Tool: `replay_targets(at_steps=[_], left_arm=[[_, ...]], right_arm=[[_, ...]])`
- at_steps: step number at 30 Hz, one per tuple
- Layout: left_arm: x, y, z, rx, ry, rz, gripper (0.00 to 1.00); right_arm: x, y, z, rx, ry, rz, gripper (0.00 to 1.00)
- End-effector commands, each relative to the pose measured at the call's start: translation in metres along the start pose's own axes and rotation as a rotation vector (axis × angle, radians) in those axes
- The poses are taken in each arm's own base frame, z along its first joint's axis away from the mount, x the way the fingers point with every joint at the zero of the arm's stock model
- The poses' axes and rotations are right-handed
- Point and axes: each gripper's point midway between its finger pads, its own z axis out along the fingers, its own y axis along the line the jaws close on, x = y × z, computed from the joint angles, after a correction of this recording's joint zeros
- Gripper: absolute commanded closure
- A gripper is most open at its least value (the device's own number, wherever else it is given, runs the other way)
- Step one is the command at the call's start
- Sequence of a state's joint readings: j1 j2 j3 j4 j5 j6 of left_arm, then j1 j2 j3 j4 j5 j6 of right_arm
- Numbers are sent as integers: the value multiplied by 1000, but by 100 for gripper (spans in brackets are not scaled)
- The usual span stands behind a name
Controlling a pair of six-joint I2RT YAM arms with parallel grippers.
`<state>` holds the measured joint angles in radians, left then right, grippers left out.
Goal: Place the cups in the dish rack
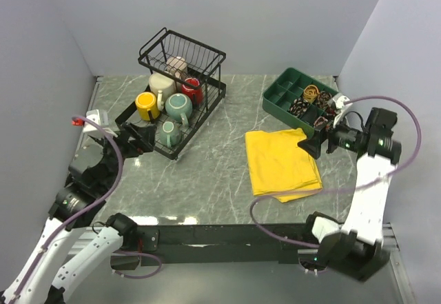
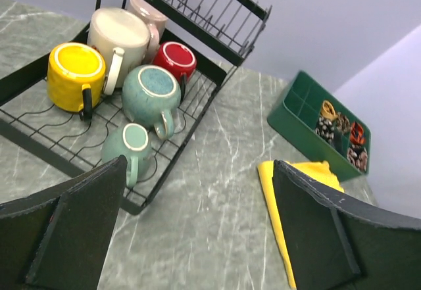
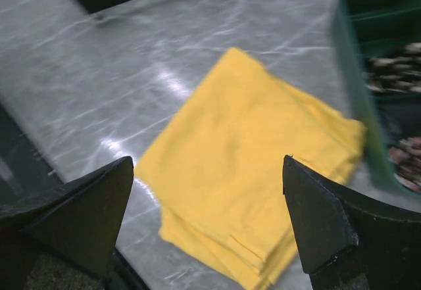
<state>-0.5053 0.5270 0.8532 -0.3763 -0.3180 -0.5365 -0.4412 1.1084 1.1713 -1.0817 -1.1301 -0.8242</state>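
Note:
The black wire dish rack (image 1: 200,46) stands at the back left with six cups in its lower tier: yellow (image 1: 146,105), cream (image 1: 162,83), lilac-beige (image 1: 178,65), red (image 1: 192,90), teal (image 1: 179,106) and green (image 1: 169,133). The left wrist view shows the same yellow (image 2: 75,73), cream (image 2: 118,37), red (image 2: 174,60), teal (image 2: 151,93) and green (image 2: 128,144) cups. My left gripper (image 1: 138,138) (image 2: 197,171) hangs open and empty just in front of the rack's near corner. My right gripper (image 1: 311,145) (image 3: 207,165) is open and empty over a yellow cloth.
A folded yellow cloth (image 1: 282,163) (image 3: 256,152) lies right of centre on the marble table. Behind it, a green compartmented tray (image 1: 279,97) (image 3: 355,73) holds small items. Grey walls close in the left, back and right sides.

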Motion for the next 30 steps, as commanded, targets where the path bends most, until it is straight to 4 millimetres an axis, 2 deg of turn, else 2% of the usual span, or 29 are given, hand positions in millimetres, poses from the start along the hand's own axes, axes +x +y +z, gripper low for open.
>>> replay_targets(at_steps=[1,3,4,8,9,12,16,23,30], left_arm=[[-7,-5,-23,13,74,19,4],[-9,-5,-27,8,87,31,4],[-17,-8,-29,11,77,29,4],[-26,-8,-36,2,73,39,4],[-26,-6,-38,-8,78,42,4],[-31,-3,-43,-18,64,40,4],[-39,-1,-51,-25,43,41,4],[-44,1,-56,-35,35,52,4],[-43,3,-61,-31,32,51,4]], right_arm=[[-35,-22,-30,367,-91,-28,0],[-47,-26,-47,495,-134,-29,0],[-50,-26,-51,529,-155,-1,0],[-63,-24,-72,660,-223,26,0],[-69,-27,-84,737,-256,22,0],[-80,-25,-101,828,-330,34,0],[-88,-26,-126,963,-424,100,0],[-87,-28,-140,1043,-465,178,0],[-85,-26,-140,1040,-464,159,0]])
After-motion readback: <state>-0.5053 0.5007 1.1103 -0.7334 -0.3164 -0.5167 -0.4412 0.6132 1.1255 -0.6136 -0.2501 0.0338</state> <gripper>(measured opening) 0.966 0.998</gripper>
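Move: Ahead of the left hand about 14 cm, roughly 4 cm to its right and 24 cm below, is the small green cup in the rack. The teal cup is some 8 cm beyond that cup, and the yellow cup about 10 cm beyond it and 9 cm to its left. From the right hand the small green cup is about 10 cm ahead, 42 cm left and 17 cm below; the yellow cloth lies 7 cm left, 24 cm below, and the green organizer 17 cm straight ahead, 21 cm below. Swinging up and to its right, the empty right hand rises some 11 cm and goes about 10 cm right, away from the cloth, turning roughly 60 degrees clockwise while its pointing fingers tip up to about level and face forward. The left hand, also wide open and empty, eases back about 5 cm, a little up and left, away from the loaded rack, slowing towards the end. ##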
